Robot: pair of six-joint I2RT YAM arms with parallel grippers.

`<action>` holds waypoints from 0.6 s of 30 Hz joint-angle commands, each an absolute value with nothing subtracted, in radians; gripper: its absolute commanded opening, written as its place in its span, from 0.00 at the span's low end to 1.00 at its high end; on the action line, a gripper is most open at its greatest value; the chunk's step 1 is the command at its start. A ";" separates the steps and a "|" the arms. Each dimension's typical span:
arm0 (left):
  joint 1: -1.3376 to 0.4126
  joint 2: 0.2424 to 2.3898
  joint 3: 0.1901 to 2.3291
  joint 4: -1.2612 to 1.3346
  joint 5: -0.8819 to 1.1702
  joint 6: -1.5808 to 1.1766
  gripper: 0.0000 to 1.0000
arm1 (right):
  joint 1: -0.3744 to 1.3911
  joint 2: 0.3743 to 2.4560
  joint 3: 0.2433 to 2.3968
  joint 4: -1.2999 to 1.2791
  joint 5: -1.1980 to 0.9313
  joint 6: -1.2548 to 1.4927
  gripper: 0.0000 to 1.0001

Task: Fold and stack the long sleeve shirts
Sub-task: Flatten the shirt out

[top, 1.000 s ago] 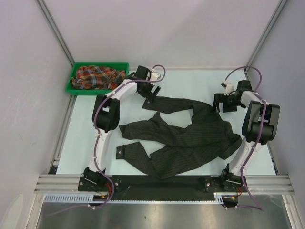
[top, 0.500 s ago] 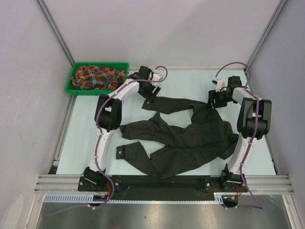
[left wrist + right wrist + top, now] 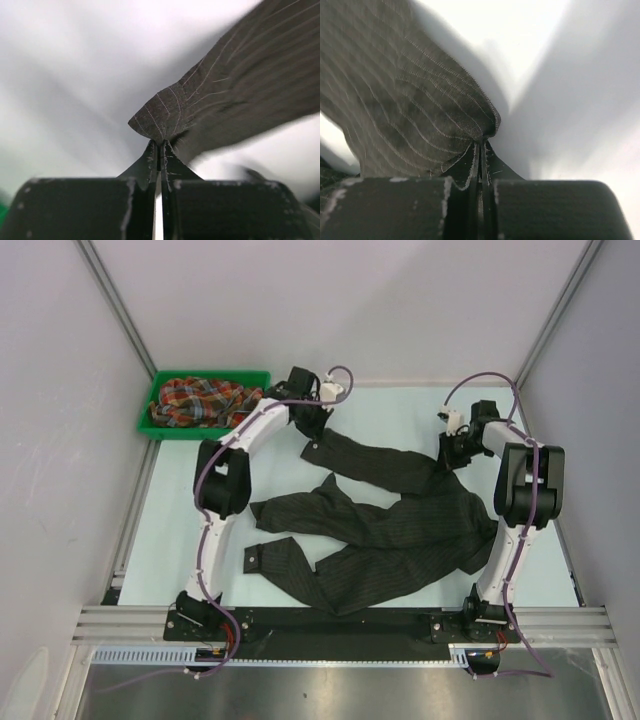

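Observation:
The black pinstriped long sleeve shirt [image 3: 390, 530] lies crumpled across the table's middle. My left gripper [image 3: 312, 432] is shut on the shirt's far left corner [image 3: 165, 115], the cloth pinched at its tips [image 3: 159, 146]. At the far right, my right gripper [image 3: 450, 452] is shut on another edge of the same shirt [image 3: 420, 115], fabric bunched between its tips [image 3: 481, 142]. The red, orange and green plaid shirt [image 3: 200, 400] sits wadded in the bin.
A green plastic bin [image 3: 155, 392] stands at the table's far left corner. Pale walls with metal frame posts enclose the table on three sides. A black rail [image 3: 340, 625] with both arm bases runs along the near edge.
Both grippers went from open to shut on the black shirt's far edge. The right arm swung left and back toward the cloth; the left gripper shifted slightly back.

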State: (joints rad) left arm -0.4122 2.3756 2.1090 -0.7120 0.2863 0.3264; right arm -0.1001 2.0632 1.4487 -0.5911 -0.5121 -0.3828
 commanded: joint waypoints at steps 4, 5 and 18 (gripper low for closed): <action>-0.413 2.048 2.180 -0.630 0.442 0.317 0.00 | -0.132 1.971 1.482 -0.702 -0.572 -0.434 0.45; -0.416 2.042 2.175 -0.638 0.440 0.331 0.00 | -0.143 1.965 1.486 -0.709 -0.601 -0.434 0.59; -0.426 1.970 2.115 -0.609 0.512 0.476 0.00 | -0.164 2.029 1.595 -0.693 -0.687 -0.456 0.74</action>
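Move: My left hand already pinches the end of the far sleeve, about 4 cm above the table. My right hand holds the shirt's shoulder edge, about 28 cm to the right of my left hand and 8 cm nearer me. From my left hand, the other cuff is roughly 29 cm back and 13 cm left, and the green box about 9 cm ahead and 24 cm left. I whip my left hand almost straight up, some 24 cm, fingers still shut on the sleeve end and swinging out forward and right by about 30 degrees, then ease a little back near the top. Meanwhile my right fingers open and let go of the shoulder edge; that hand draws slightly back, then rises about 5 cm, drifting right and forward. ##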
